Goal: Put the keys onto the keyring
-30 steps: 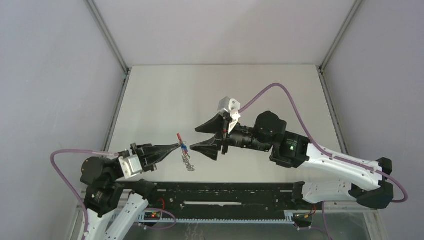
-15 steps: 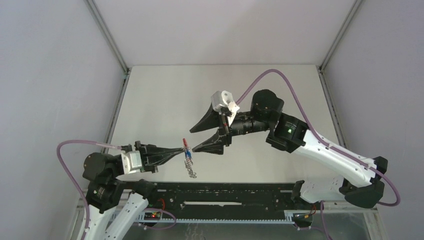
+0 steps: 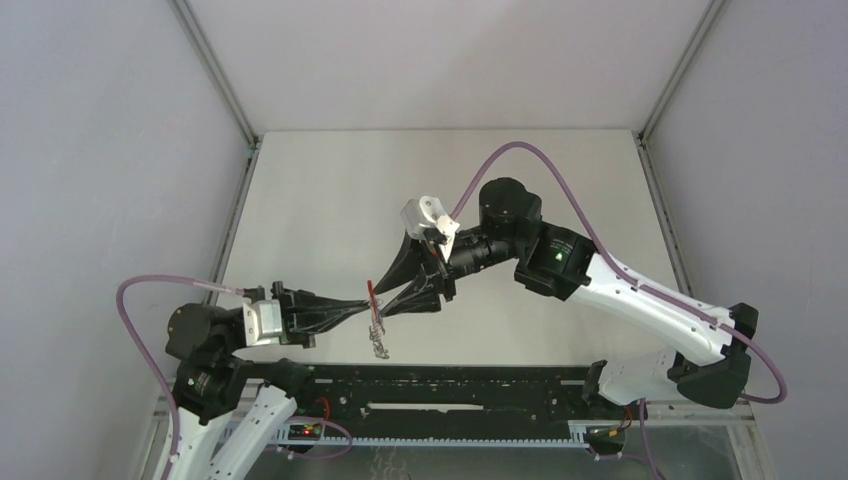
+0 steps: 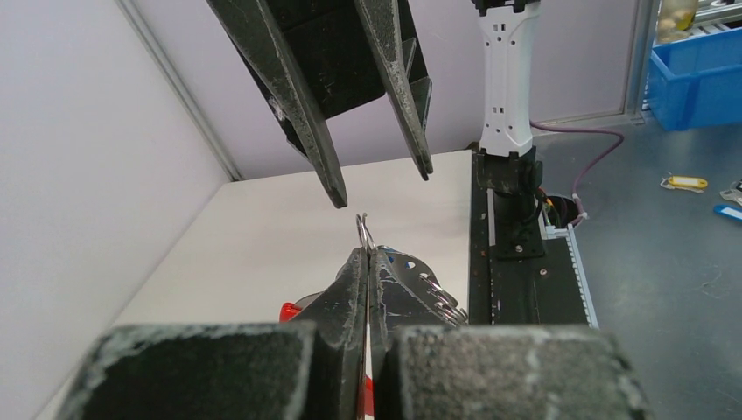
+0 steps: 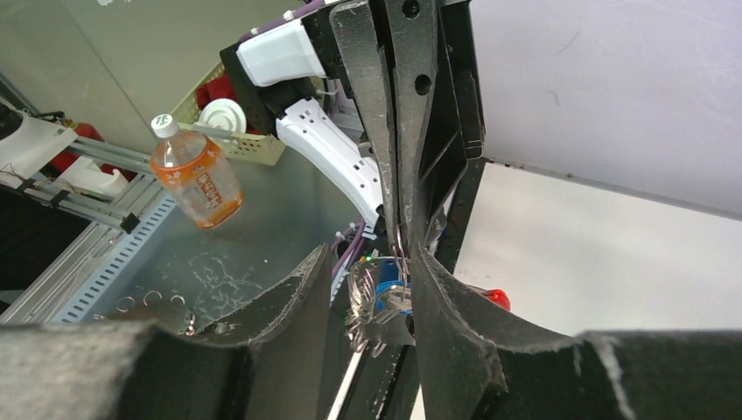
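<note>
My left gripper (image 4: 366, 255) is shut on the thin wire loop of the keyring (image 4: 364, 230), holding it above the table. The keyring's red tag (image 3: 371, 289) sticks up and its grey metal cluster (image 3: 378, 340) hangs below the left gripper (image 3: 366, 305). A blue-headed key (image 5: 390, 292) sits among the rings (image 5: 366, 308). My right gripper (image 5: 372, 262) faces the left one, jaws apart, straddling the loop and blue key; its right finger (image 5: 446, 302) lies close against the loop. From above, the right gripper (image 3: 385, 302) meets the left tips.
A black rail (image 3: 450, 385) runs along the near table edge. Off the table stand an orange drink bottle (image 5: 194, 177), a yellow basket (image 5: 229, 131) and a blue bin (image 4: 700, 77). Loose rings (image 5: 149, 301) lie on the lower shelf.
My right gripper has swung left to the held keyring and its jaws have narrowed around it. The left gripper shifted slightly right, still holding the keyring.
</note>
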Motion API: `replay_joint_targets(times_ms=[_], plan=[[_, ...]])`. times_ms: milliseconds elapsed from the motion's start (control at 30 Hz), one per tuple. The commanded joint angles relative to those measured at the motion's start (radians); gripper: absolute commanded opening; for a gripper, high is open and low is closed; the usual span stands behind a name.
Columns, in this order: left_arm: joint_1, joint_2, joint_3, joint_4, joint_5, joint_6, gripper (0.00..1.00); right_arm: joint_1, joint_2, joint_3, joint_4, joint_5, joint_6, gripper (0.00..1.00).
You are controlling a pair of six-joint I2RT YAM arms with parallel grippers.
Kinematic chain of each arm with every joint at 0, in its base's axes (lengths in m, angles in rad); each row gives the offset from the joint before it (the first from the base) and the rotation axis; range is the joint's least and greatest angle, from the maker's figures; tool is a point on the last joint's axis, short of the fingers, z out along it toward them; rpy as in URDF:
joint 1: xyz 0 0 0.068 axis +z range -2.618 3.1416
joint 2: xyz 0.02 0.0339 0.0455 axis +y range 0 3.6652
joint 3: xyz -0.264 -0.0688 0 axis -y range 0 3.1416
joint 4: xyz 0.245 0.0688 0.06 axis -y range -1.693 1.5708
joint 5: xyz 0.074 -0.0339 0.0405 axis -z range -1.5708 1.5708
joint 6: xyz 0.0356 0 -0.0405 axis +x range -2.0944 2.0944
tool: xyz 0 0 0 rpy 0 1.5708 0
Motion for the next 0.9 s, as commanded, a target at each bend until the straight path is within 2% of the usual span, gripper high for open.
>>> replay_joint_targets(times_ms=[0,233,567,633,767,800,867], plan=[[-0.002,0.009,0.052,0.039,0.01,-0.025,0.0,-0.001,0.009,0.044,0.036,-0.013,0.006,0.46],[-0.003,0.009,0.055,0.039,0.014,-0.025,0.0,0.003,0.033,0.06,0.025,-0.003,-0.001,0.46],[-0.002,0.01,0.061,0.039,0.011,-0.024,0.0,0.005,0.048,0.065,0.025,0.007,0.002,0.35],[-0.002,0.007,0.058,0.039,0.011,-0.022,0.0,0.005,0.047,0.067,0.028,0.016,0.005,0.27],[-0.004,0.002,0.051,0.011,0.011,0.011,0.0,0.008,0.036,0.063,0.043,0.047,0.013,0.04],[-0.003,0.002,0.05,-0.004,0.009,0.034,0.0,0.012,0.032,0.062,0.04,0.057,0.012,0.0],[-0.002,0.005,0.048,-0.041,0.003,0.068,0.0,0.021,0.026,0.066,0.02,0.079,0.002,0.0]])
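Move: The metal ring pinched in the left fingertips is what the right hand goes for: about 1 cm ahead of the right hand, 1 cm to its left and 1 cm lower; from the left hand it sits roughly 1 cm to the right, level. Measured from the right hand, the blue-tagged key hangs some 1 cm back, 1 cm left and 3 cm down, and the keyring's red handle lies 2 cm ahead, 1 cm left and 2 cm below. The metal ring sticking out of the left fingertips is met by the right hand, which creeps left some 1.5 cm, with about 1 cm each forward and down, its half-open fingers straddling the ring. Only late do the right fingers shut fully, pinching the ring right at the left fingertips. The left hand keeps its grip and stays in place. ##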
